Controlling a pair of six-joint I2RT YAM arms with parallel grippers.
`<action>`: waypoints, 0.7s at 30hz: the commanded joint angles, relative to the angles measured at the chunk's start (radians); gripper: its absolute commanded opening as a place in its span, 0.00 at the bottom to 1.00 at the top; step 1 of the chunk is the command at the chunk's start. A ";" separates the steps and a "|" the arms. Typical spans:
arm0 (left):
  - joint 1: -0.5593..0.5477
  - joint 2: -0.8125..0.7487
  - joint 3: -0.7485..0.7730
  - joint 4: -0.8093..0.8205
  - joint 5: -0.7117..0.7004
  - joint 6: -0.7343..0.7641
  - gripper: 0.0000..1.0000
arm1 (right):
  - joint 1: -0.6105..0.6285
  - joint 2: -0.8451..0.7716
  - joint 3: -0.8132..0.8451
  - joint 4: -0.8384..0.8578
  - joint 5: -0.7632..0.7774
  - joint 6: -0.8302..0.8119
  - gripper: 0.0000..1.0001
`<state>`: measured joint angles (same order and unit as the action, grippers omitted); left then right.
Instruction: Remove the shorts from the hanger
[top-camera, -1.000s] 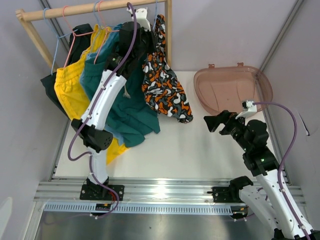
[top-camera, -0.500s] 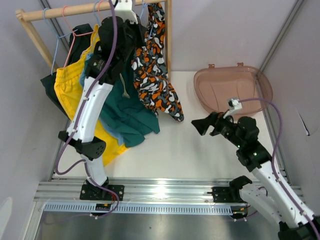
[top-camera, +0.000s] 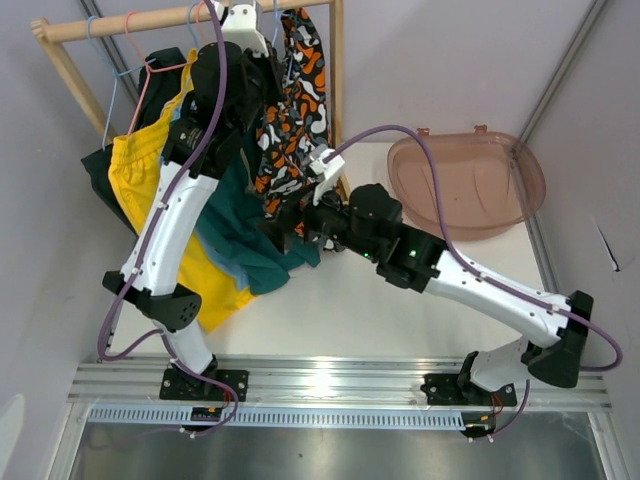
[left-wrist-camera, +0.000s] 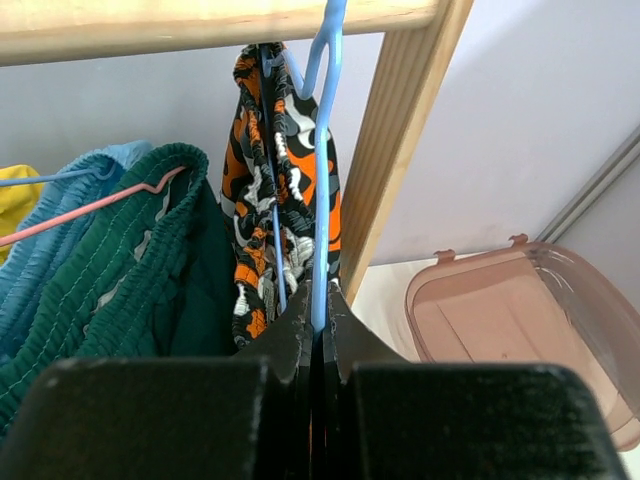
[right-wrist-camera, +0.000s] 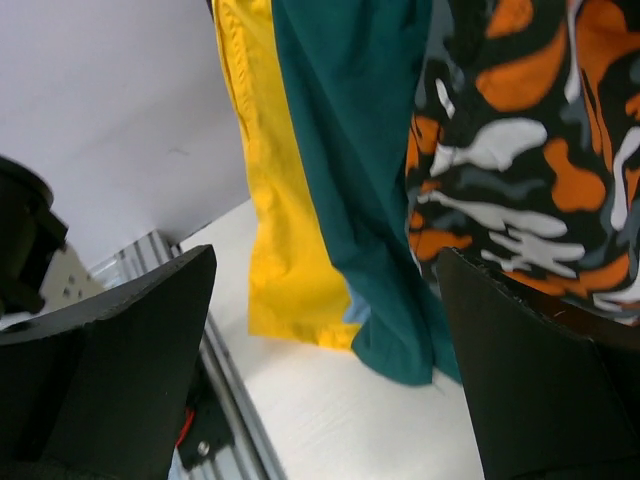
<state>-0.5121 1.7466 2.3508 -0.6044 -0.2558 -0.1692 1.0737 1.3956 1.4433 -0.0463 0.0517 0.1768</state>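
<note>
My left gripper (left-wrist-camera: 319, 312) is shut on the lower wire of a blue hanger (left-wrist-camera: 323, 150) that hooks over the wooden rail (top-camera: 110, 22). The orange-black-white patterned shorts (top-camera: 290, 110) hang from that hanger. Beside them on the rail hang teal shorts (top-camera: 250, 230), light blue shorts (left-wrist-camera: 60, 200), yellow shorts (top-camera: 145, 180) and black shorts (top-camera: 100, 170). My right gripper (top-camera: 285, 228) is open at the lower hem of the patterned shorts (right-wrist-camera: 520, 180), with the fabric in front of its jaws and nothing between them.
The rack's upright wooden post (top-camera: 338, 80) stands just right of the patterned shorts. A translucent pink-brown tub (top-camera: 465, 180) lies at the back right of the white table (top-camera: 380, 310). A metal rail (top-camera: 330, 385) runs along the near edge.
My right arm has swung left from beside the tub to the hem of the patterned shorts. My left gripper has shifted up and left with the hanger, drawing the shorts closer to the rail.
</note>
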 joint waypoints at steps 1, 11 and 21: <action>0.000 -0.047 0.005 0.077 -0.028 -0.019 0.00 | 0.022 0.060 0.081 0.109 0.108 -0.056 1.00; 0.000 -0.137 -0.079 0.068 0.001 -0.073 0.00 | 0.046 0.250 0.100 0.353 0.446 -0.126 0.93; 0.000 -0.288 -0.268 0.126 0.018 -0.092 0.00 | 0.109 0.365 0.146 0.546 0.902 -0.362 0.08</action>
<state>-0.5121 1.5326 2.0979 -0.5816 -0.2539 -0.2401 1.1629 1.7649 1.5284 0.3443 0.7509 -0.0807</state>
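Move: My left hand keeps its pinch on the blue hanger; the camo-patterned shorts on it hang about 8 cm ahead, 3 cm to this hand's right, their middle some 15 cm below. From my open right hand those shorts are roughly 12 cm ahead, 2 cm left and near its height. The green shorts hang beside them, about 12 cm ahead and 12 cm left of my right hand; the wooden post stands some 20 cm ahead and 8 cm right. I bring my right hand in on the camo shorts, about 10 cm forward while it sinks about 5 cm and swings roughly 35 degrees clockwise; its first drift is to the left. Late in the reach its wide-open fingers close most of the way, with the shorts' cloth between them. My left hand keeps hold of the hanger and eases it back about 4 cm and some 2 cm left. ##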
